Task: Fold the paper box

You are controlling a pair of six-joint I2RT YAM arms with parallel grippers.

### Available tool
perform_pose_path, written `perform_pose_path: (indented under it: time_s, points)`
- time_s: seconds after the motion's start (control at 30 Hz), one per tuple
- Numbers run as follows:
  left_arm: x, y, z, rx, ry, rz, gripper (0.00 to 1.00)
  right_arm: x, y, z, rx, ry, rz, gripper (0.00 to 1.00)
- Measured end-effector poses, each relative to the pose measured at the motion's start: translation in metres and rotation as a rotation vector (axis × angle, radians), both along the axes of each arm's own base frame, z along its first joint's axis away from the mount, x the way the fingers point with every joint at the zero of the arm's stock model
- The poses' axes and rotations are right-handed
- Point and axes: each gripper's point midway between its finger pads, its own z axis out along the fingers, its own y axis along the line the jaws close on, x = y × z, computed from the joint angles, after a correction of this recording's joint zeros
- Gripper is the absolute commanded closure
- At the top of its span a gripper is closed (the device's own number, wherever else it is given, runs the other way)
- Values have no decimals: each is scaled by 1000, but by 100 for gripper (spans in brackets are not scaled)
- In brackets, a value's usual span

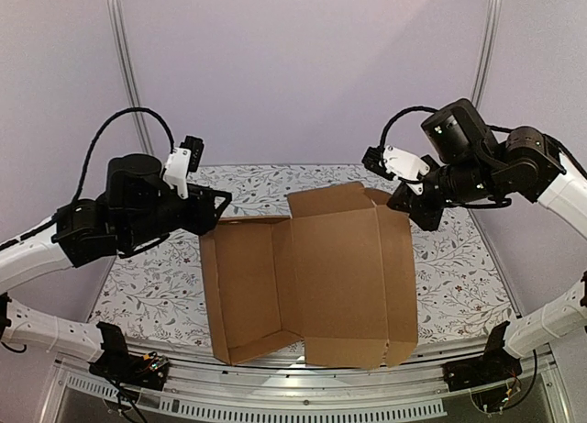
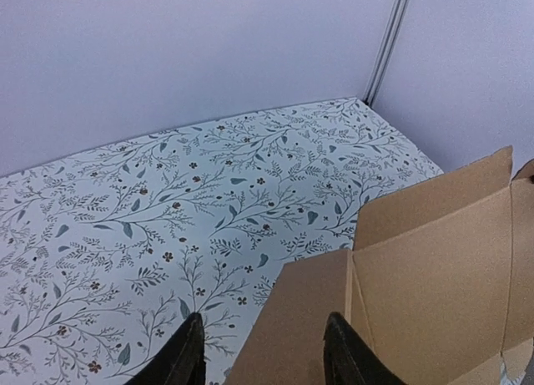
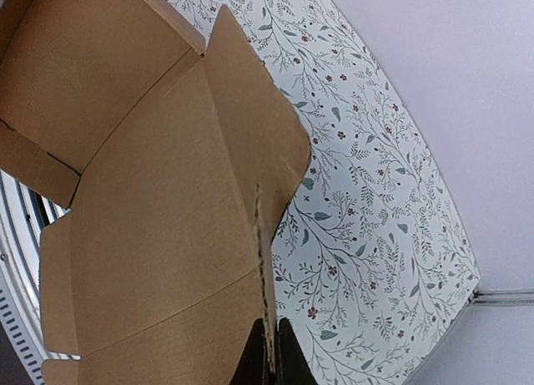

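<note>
The paper box [image 1: 330, 276] is plain brown cardboard and lies open in the middle of the flowered table, its left walls partly raised and its wide right panel tilted up. My right gripper [image 1: 410, 207] is at that panel's far right corner. In the right wrist view it [image 3: 269, 356] is shut on the thin edge of the box [image 3: 150, 218]. My left gripper [image 1: 218, 205] hovers by the box's far left corner. In the left wrist view it [image 2: 265, 356] is open, and a flap of the box [image 2: 434, 276] lies under its right finger [image 2: 344, 352].
A flowered cloth [image 1: 147, 294] covers the table, with bare cloth left of and behind the box. A metal rail [image 1: 293, 386] runs along the near edge between the arm bases. Pale walls and two upright posts [image 1: 124, 65] close off the back.
</note>
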Motion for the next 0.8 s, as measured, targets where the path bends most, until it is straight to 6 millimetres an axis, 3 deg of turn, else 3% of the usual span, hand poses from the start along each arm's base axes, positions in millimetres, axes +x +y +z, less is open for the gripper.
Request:
perform_pose_path:
  time_s: [0.43, 0.63, 0.8]
  points:
    - [-9, 18, 14, -13, -27, 12, 51, 11, -17, 62, -259, -312, 236, 100]
    - [-10, 21, 9, -1, -22, 18, 51, 20, -7, 68, -394, -378, 321, 100]
    - [-11, 22, 6, 7, -15, 18, 51, 36, 16, 63, -532, -425, 358, 100]
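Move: The right hand already pinches a flap edge at the lid panel's far right corner. From it, the paper box's tray-like body is centred some 27 cm left, 8 cm back and 18 cm lower. The lid panel's middle is about 11 cm left, 8 cm back and 12 cm below the right hand. For the empty left hand, the box body is about 5 cm right, 8 cm back and 17 cm down. Upward first, by about 6 cm with a slight drift right, then level and on forward and left a few centimetres, the right hand draws the lid corner up and outward, keeping its pinch on the cardboard. All the while the wrist rolls roughly 40 degrees counter-clockwise, mostly about the line of its fingers. The left hand eases some 2 cm left, fingers staying half open. ##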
